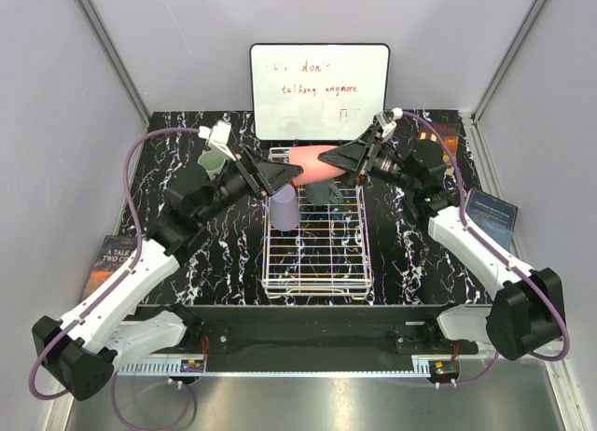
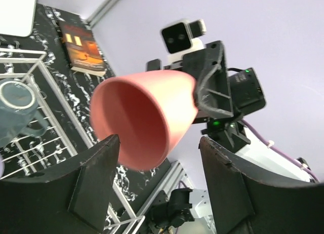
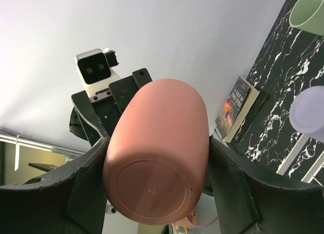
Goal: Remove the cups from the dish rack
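Note:
The pink cup (image 1: 312,162) hangs on its side above the far end of the dish rack (image 1: 317,263). My right gripper (image 1: 350,156) is shut on its base end, with both fingers pressed against the cup wall (image 3: 162,158). My left gripper (image 1: 284,174) faces the cup's open mouth (image 2: 144,120). It is open: the rim sits by one finger and there is a gap to the other. A tall lavender cup (image 1: 284,208) and a dark grey mug (image 1: 322,190) stand in the rack. A pale green cup (image 1: 213,163) stands on the table left of it.
A whiteboard (image 1: 319,90) with red writing leans at the back. One book (image 1: 107,263) lies at the table's left edge and another (image 1: 492,216) at the right. Grey walls close in on three sides.

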`<state>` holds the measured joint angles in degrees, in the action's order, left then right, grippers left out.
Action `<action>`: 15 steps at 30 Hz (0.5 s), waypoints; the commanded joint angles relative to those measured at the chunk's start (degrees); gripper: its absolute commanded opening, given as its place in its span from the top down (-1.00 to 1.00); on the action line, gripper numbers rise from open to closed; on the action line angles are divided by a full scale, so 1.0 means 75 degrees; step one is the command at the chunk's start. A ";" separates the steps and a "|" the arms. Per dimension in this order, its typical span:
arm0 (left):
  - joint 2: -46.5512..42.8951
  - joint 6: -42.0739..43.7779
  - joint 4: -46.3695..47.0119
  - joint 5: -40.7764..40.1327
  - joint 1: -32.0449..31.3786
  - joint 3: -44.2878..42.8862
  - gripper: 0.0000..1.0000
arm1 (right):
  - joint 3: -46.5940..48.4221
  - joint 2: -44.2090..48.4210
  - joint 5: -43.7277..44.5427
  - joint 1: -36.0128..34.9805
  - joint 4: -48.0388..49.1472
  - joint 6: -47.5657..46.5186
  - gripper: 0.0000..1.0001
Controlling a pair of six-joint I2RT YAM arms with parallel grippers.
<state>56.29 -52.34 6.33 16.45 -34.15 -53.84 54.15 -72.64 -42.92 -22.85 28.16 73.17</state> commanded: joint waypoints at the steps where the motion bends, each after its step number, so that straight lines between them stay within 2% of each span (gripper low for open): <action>1: 0.0181 -0.0205 0.1055 0.0455 -0.0099 0.0008 -0.36 | 0.0514 -0.0193 -0.0360 -0.0269 0.0580 0.0088 1.00; 4: 0.0416 -0.0229 0.1160 0.0572 -0.0180 -0.0051 -0.33 | 0.0643 -0.0392 -0.0407 -0.0538 0.0651 0.0065 1.00; 6: 0.0545 -0.0276 0.1265 0.0631 -0.0204 -0.0051 -0.19 | 0.0690 -0.0463 -0.0384 -0.0691 0.0663 0.0053 1.00; 8: 0.0603 -0.0287 0.1348 0.0713 -0.0228 -0.0028 0.07 | 0.0690 -0.0475 -0.0360 -0.0715 0.0698 0.0053 1.00; 9: 0.0627 -0.0287 0.1336 0.0725 -0.0239 -0.0028 0.26 | 0.0702 -0.0463 -0.0348 -0.0715 0.0687 0.0053 1.00; 11: 0.0639 -0.0241 0.1289 0.0736 -0.0239 -0.0028 0.67 | 0.0725 -0.0416 -0.0336 -0.0715 0.0535 -0.0075 1.00; 12: 0.0639 -0.0206 0.1220 0.0737 -0.0239 -0.0028 1.00 | 0.0737 -0.0404 -0.0336 -0.0715 0.0476 -0.0099 1.00; 14: 0.0627 -0.0112 0.0938 0.0643 -0.0239 -0.0086 1.00 | 0.0760 -0.0369 -0.0336 -0.0715 0.0324 -0.0193 0.98; 15: 0.0604 -0.0077 0.0845 0.0597 -0.0239 -0.0098 1.00 | 0.0818 -0.0346 -0.0336 -0.0715 0.0219 -0.0251 0.80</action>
<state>60.51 -56.40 15.35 21.50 -36.03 -53.95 56.88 -76.66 -44.58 -27.42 29.63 74.43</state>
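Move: The pink cup, level with both hands, has its open end facing the left gripper and its middle about 4 cm ahead and 6 cm right of that hand. The right hand already grips its base end, the cup's middle some 3 cm left and 1 cm ahead; the left gripper waits 9 cm left and 3 cm back. From the left hand, the purple cup is about 6 cm ahead, 2 cm left, 25 cm below; the grey mug 12 cm ahead, 7 cm right. The left fingers pinch the pink cup's wall at the rim, one finger inside the mouth, closing from well open to nearly shut after the hand has slid about 2.5 cm right towards the right hand; it then lifts a little. The right hand keeps its grip on the base end and feeds the cup some 3 cm left and slightly back onto those fingers, turning about 5 degrees counter-clockwise. ##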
